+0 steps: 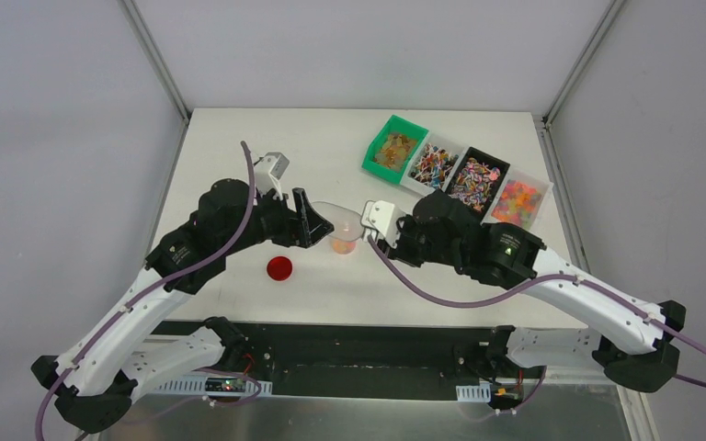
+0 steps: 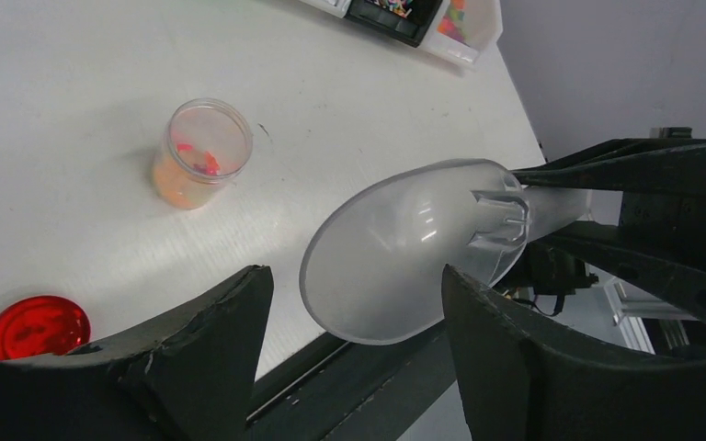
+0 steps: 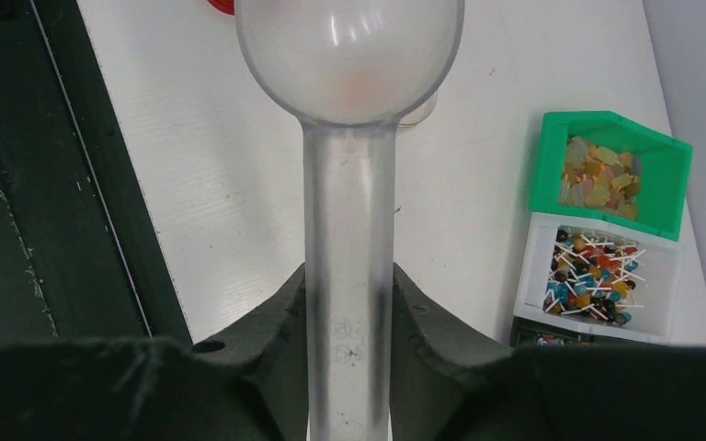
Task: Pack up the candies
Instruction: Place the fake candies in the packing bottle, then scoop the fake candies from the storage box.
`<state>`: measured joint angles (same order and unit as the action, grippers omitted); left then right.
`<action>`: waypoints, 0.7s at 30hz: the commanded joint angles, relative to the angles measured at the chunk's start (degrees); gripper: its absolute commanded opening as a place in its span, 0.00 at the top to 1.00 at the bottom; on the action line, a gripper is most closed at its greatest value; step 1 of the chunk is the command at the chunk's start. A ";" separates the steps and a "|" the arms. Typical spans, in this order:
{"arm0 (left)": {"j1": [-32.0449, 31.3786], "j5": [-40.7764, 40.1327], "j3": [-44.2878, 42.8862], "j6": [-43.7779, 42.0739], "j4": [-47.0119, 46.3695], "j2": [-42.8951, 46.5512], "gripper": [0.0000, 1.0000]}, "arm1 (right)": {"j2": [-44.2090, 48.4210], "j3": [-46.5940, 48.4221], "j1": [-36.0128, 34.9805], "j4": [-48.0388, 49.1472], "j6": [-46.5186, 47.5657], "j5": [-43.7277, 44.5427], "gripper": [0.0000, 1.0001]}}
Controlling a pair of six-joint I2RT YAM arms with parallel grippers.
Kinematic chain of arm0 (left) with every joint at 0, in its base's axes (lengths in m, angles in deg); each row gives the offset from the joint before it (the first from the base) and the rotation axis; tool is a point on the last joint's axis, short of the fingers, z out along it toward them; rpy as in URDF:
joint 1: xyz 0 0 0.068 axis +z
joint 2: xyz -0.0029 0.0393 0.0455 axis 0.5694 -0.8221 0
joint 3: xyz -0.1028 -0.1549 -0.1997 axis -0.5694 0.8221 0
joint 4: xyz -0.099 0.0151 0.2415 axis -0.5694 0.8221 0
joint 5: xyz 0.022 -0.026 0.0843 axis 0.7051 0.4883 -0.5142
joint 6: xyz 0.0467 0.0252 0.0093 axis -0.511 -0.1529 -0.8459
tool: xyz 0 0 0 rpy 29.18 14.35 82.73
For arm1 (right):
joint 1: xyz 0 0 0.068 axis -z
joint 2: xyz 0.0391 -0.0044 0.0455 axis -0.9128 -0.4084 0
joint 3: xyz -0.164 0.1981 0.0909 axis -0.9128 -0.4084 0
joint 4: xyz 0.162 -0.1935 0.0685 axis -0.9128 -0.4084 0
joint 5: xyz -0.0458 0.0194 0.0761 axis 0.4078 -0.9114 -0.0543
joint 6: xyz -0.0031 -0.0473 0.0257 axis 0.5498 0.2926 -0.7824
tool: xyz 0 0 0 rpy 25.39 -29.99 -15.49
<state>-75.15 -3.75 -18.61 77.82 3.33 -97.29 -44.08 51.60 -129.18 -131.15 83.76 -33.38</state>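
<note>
A small clear jar (image 1: 345, 242) stands mid-table with orange and pink candies (image 2: 191, 175) in its bottom. My right gripper (image 3: 349, 280) is shut on the handle of a clear plastic scoop (image 3: 349, 55), whose bowl hangs just left of and above the jar (image 3: 420, 108). The bowl looks empty. My left gripper (image 2: 354, 322) is open, its fingers (image 2: 211, 340) on either side of the scoop bowl (image 2: 395, 253), with a gap on the left side. More candies fill the bins (image 1: 476, 181) at the back right.
A flat red lid (image 1: 279, 267) lies on the table near my left arm. At the back right stands a row of bins: green (image 1: 393, 147), white (image 1: 434, 165), black, and clear (image 1: 518, 202). The table's dark front rail (image 2: 368, 386) runs along the near edge.
</note>
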 commanded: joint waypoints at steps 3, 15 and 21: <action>0.19 5.06 -3.64 6.24 -2.03 -0.57 0.30 | 6.38 -5.38 1.42 8.40 -0.14 -7.42 1.00; 0.40 4.84 -4.77 9.92 -0.48 -1.88 0.44 | 11.96 -11.50 2.55 11.77 2.73 -11.79 1.00; 1.24 7.83 -5.22 12.65 -0.79 -2.45 0.72 | 15.36 -13.75 3.44 13.78 2.76 -13.75 1.00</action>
<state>-74.72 1.21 -21.43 88.18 4.14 -99.74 -32.46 38.97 -126.34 -123.02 85.75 -43.60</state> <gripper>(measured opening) 0.357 0.314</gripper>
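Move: The left hand, empty, goes for the bowl of the scoop, some 3 cm to its right, 1 cm ahead and slightly lower. The bottle stands about 4 cm ahead and 2 cm right, roughly 20 cm below; the red lid lies some 11 cm left, 1 cm back and 25 cm below. The right hand already holds the scoop's handle, with the bowl about 8 cm to its left, 3 cm ahead and 3 cm lower. Left hand eases rightward and up, fingers closing halfway about the scoop's bowl; right draws the scoop back 2 cm. ##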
